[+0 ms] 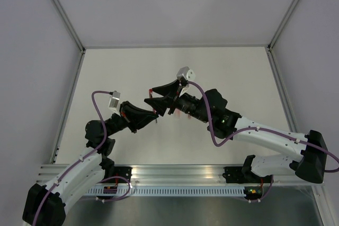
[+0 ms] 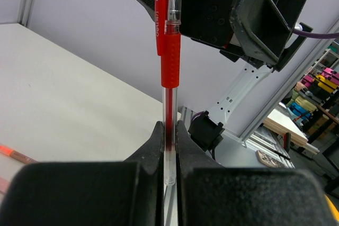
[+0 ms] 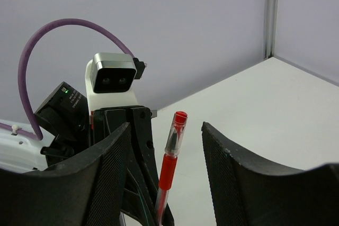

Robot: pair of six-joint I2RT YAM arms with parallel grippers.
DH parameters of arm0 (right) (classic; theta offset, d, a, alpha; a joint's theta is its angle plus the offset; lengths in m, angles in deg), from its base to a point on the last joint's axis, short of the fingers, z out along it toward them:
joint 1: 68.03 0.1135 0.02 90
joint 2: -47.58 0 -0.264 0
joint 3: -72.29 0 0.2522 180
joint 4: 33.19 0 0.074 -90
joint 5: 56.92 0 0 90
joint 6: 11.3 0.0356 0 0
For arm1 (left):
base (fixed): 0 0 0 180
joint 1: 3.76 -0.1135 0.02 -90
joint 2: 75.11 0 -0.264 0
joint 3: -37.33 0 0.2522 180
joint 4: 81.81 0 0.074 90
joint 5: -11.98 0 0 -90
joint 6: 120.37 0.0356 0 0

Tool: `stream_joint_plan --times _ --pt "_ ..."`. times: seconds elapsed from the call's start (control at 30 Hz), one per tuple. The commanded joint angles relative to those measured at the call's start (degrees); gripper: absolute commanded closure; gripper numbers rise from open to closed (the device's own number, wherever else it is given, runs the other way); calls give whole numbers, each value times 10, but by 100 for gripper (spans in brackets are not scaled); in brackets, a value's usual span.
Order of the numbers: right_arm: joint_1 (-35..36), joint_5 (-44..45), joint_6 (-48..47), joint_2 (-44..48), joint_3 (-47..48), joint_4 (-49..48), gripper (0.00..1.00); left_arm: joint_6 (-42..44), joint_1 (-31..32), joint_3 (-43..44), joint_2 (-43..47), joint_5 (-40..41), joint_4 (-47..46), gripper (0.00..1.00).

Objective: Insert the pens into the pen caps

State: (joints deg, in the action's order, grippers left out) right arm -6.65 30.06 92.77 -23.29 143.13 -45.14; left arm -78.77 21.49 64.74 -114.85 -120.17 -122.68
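My left gripper (image 2: 169, 124) is shut on the clear lower barrel of a red pen (image 2: 170, 62), which stands upright out of its fingers. A clear pen cap (image 3: 176, 130) with a red end sits over the pen's tip, and its red clip (image 2: 158, 9) runs down the side. My right gripper (image 3: 164, 128) faces it from the other side, open, with the capped end between its fingers (image 3: 222, 157) and touching neither. From above, the left gripper (image 1: 156, 114) and right gripper (image 1: 150, 95) meet nose to nose over the table's middle. An orange pen (image 2: 16, 155) lies on the table under my right arm.
The white table (image 1: 233, 72) is walled by pale panels at the back and sides. An aluminium rail (image 1: 180, 173) runs along the near edge between the arm bases. The left wrist camera (image 3: 112, 73) and its purple cable (image 3: 47, 41) stand close behind the pen.
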Motion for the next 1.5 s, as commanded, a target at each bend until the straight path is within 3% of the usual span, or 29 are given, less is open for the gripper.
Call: stream_joint_plan --times 0.0,0.37,0.7,0.87,1.03,1.47 --pt "2 7 -9 5 25 -5 39 -2 0 14 3 -6 -31 98" --pt "1 20 -5 4 35 0 43 -1 1 15 2 -6 -31 98" --pt "2 7 -2 -6 41 17 71 -1 0 15 3 -7 -32 98" --pt "2 -15 -1 -19 51 33 80 -2 0 16 -1 -7 -31 98" --pt "2 -17 2 -27 57 55 100 -2 0 15 1 -7 -30 98" --pt "2 -38 56 -47 11 51 100 10 0 15 40 71 15 98"
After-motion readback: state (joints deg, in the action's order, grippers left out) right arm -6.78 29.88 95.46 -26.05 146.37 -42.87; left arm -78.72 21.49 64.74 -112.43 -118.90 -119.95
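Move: The pen's cap, already over the pen's upper end, stands between the right hand's open fingers, about 1 cm ahead of the hand point, 1 cm to its left and level with it. The pen's red grip is some 4 cm below the cap, straight ahead and level sideways; the left fingers are about 10 cm lower than the right hand, 2 cm back and 1 cm to its right. From the left hand, which holds the clear barrel, the cap is roughly 3 cm ahead, 2 cm left and 10 cm up. The right hand stays up around the pen's capped end and, after a slight drift forward, shuts its fingers from well over half open to nearly closed, pinching the cap between the fingertips with its red end showing just past them. As they close it edges about 1 cm to its left towards the left hand's side, with hardly any wrist turn, while the left hand keeps its grip on the clear barrel and stays practically still. ##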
